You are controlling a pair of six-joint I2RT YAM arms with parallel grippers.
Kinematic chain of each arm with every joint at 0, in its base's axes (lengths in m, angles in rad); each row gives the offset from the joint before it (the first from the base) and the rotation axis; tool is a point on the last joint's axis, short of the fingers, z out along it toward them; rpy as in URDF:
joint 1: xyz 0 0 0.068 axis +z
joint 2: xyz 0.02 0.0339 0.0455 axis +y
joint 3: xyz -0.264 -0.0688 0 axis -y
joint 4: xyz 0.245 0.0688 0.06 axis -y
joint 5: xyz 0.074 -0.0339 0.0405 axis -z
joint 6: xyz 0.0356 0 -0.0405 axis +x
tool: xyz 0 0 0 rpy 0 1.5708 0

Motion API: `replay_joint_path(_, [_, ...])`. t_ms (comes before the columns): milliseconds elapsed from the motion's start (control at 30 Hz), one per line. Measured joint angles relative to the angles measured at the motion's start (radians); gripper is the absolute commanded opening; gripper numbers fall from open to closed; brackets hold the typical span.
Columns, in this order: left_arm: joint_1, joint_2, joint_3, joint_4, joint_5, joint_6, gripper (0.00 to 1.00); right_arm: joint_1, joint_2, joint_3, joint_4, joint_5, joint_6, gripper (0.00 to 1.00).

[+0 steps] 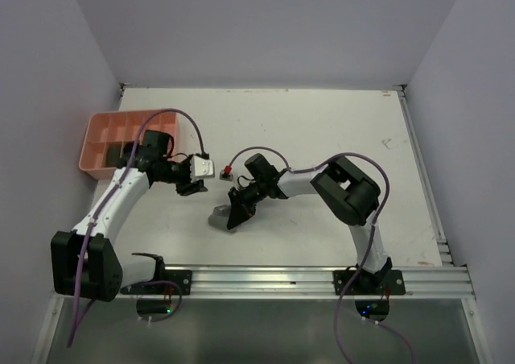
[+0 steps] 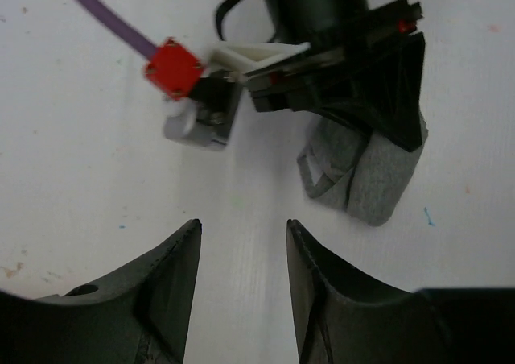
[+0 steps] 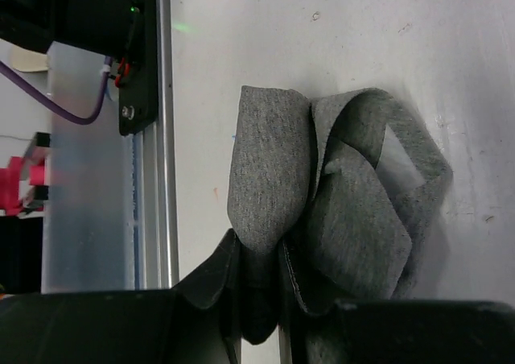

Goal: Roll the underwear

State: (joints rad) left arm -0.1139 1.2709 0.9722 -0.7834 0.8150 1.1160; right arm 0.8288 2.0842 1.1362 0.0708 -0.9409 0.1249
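Observation:
A grey underwear piece (image 3: 354,195) lies loosely rolled and bunched on the white table, a fold of it pinched between my right gripper's (image 3: 257,247) jaws. From above, that gripper (image 1: 236,211) points down at the grey bundle (image 1: 219,216) near the table's front middle. My left gripper (image 2: 244,227) is open with only bare table between its fingers. It hovers a little left of the underwear (image 2: 366,179), apart from it. In the top view the left gripper (image 1: 191,188) sits just up and left of the bundle.
A pink compartment tray (image 1: 121,142) stands at the table's left edge behind the left arm. The aluminium rail (image 3: 149,138) runs along the near edge, close to the underwear. A purple cable with a red connector (image 2: 173,68) hangs by the right wrist.

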Motion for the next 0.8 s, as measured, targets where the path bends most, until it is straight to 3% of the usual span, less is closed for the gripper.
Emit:
replay_joint_path(300, [-0.246, -0.109, -0.299, 0.024, -0.072, 0.128, 0.52, -0.042, 0.092, 0.042, 0.039, -0.147, 0.118, 0.00])
replay_joint_path(633, [-0.305, -0.094, -0.370, 0.156, -0.153, 0.134, 0.52, -0.051, 0.137, 0.085, 0.011, -0.203, 0.148, 0.00])
replay_joint_path(800, [-0.349, -0.053, -0.405, 0.222, -0.197, 0.130, 0.45, -0.053, 0.150, 0.100, -0.007, -0.212, 0.158, 0.00])
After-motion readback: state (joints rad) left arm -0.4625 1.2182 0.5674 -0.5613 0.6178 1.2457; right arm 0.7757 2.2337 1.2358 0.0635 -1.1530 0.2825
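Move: The folded grey underwear, pinched in the right gripper, has its middle about 9 cm back of the left hand, 5 cm to its right and some 13 cm below it. The pink divided bin stands roughly 14 cm ahead of the left hand and 24 cm to its left, about 12 cm down. For the right hand the middle of the bundle is only about 3 cm to the left, level fore and aft and about 1 cm lower. The left hand, empty and still half open, sweeps down some 11 cm and back about 9 cm with a small shift to its right, the backward part finished by midway and the last of it nearly straight down, while it swings about 20 degrees clockwise and tips its fingers more steeply, bringing them to the free left end of the underwear bundle; whether they touch it can't be told. The right hand stays in place low over the table and keeps its pinch, rolling about its fingers' length by another 15 degrees or so, its forward side going down. ##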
